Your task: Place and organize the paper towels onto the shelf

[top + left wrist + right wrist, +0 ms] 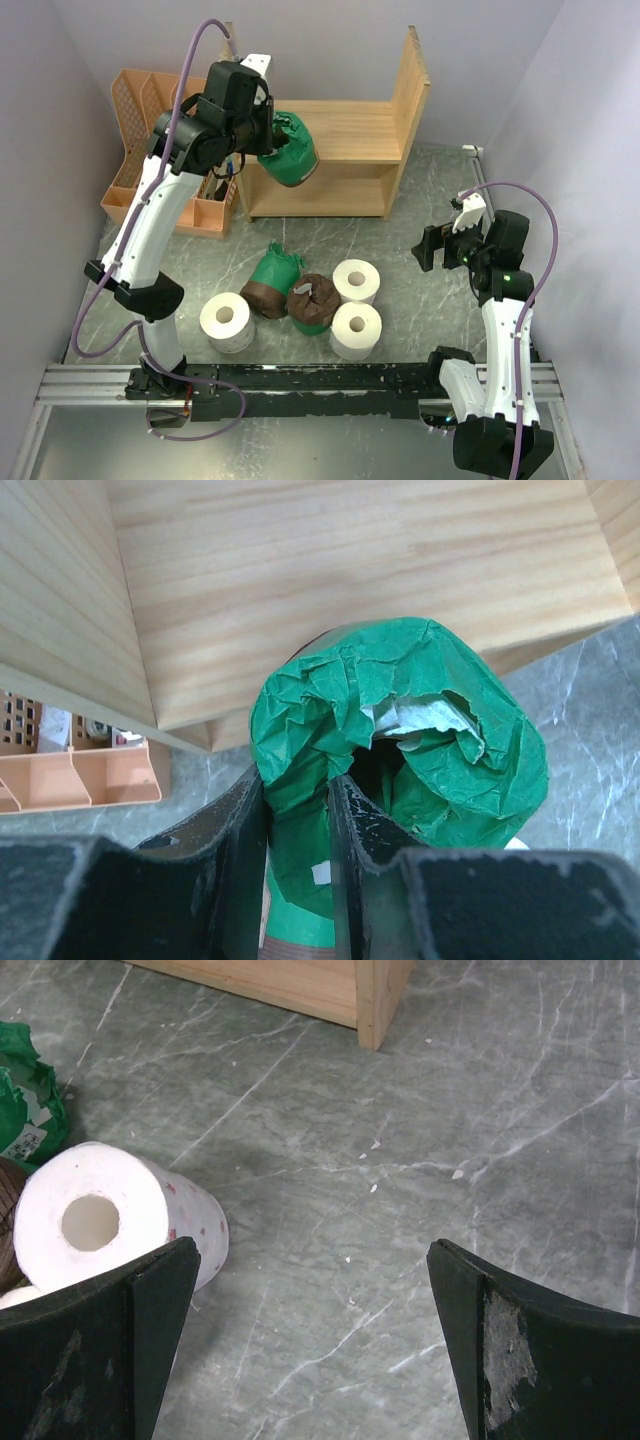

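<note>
My left gripper (264,138) is shut on the wall of a green-wrapped paper towel roll (291,150), one finger in the core (375,770) and one outside. It holds the roll in the air at the left front of the wooden shelf (350,130), whose board (350,570) lies just beyond the roll (420,710). On the table lie three white rolls (227,320) (355,280) (356,331) and two green-and-brown wrapped rolls (272,281) (312,303). My right gripper (438,250) hovers open and empty over the table (312,1250), right of a white roll (90,1222).
An orange lattice file rack (150,150) stands left of the shelf, its edge (80,780) close to my left gripper. The shelf's front corner post (372,995) and a green wrapped roll (25,1090) show in the right wrist view. White walls enclose the marble table (420,200).
</note>
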Controlling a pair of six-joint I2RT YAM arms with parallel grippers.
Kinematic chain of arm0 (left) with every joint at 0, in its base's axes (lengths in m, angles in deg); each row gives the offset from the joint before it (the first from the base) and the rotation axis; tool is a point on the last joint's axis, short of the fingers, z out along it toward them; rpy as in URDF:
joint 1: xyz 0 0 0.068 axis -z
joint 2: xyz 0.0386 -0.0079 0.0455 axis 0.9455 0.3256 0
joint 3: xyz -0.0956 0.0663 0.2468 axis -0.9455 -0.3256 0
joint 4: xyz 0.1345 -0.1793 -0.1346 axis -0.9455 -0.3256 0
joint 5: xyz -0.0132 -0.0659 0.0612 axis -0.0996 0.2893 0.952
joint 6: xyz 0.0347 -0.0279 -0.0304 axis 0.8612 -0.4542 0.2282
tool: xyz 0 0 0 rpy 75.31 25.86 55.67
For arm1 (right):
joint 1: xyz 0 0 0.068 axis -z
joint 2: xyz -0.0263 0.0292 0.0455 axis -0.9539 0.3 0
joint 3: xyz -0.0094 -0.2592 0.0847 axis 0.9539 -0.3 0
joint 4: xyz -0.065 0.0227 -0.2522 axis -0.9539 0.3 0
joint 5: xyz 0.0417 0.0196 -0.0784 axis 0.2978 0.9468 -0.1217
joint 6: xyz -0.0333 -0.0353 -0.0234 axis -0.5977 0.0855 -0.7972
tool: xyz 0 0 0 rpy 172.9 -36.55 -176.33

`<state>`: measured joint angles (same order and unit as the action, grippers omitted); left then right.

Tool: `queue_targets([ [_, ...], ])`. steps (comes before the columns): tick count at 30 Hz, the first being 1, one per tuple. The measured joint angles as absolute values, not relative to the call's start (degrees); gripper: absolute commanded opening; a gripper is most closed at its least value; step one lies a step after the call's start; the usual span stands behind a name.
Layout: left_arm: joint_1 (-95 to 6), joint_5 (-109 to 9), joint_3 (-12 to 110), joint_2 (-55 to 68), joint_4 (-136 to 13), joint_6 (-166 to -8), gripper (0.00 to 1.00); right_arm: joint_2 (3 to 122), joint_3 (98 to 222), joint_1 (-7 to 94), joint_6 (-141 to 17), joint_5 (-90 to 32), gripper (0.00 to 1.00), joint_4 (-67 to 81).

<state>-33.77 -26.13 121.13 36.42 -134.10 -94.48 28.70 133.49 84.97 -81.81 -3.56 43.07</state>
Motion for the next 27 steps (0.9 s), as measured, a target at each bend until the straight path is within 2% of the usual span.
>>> queue_targets([
  [15,-33.8,-17.1,119.8,36.5,-124.2,-95.5,0.08,28.0,133.5,85.0,-81.8,-3.5,1.00,43.1],
  [27,-34.5,-15.5,119.1,36.9,-122.6,-96.5,0.09,27.6,133.5,85.0,-81.8,-3.5,1.00,43.1],
])
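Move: The green-wrapped roll is already held by its crumpled end in the left hand. The middle of the shelf's upper board lies about 14 cm ahead of that hand, 9 cm to its right and 14 cm below. The shelf's left side panel stands about 7 cm left and 14 cm ahead, and the tan organizer about 22 cm left and 10 cm ahead. From the right hand, the board's middle is roughly 28 cm ahead and 21 cm left, about level. The green-wrapped roll, still gripped by its bunched wrapper, is carried forward about 4 cm and raised some 3 cm over the upper board's front edge, inside the left side panel. Meanwhile the left hand tips up about 10 degrees and swings counter-clockwise by as much; after a quick start the travel slows, the fingers keeping their hold. ##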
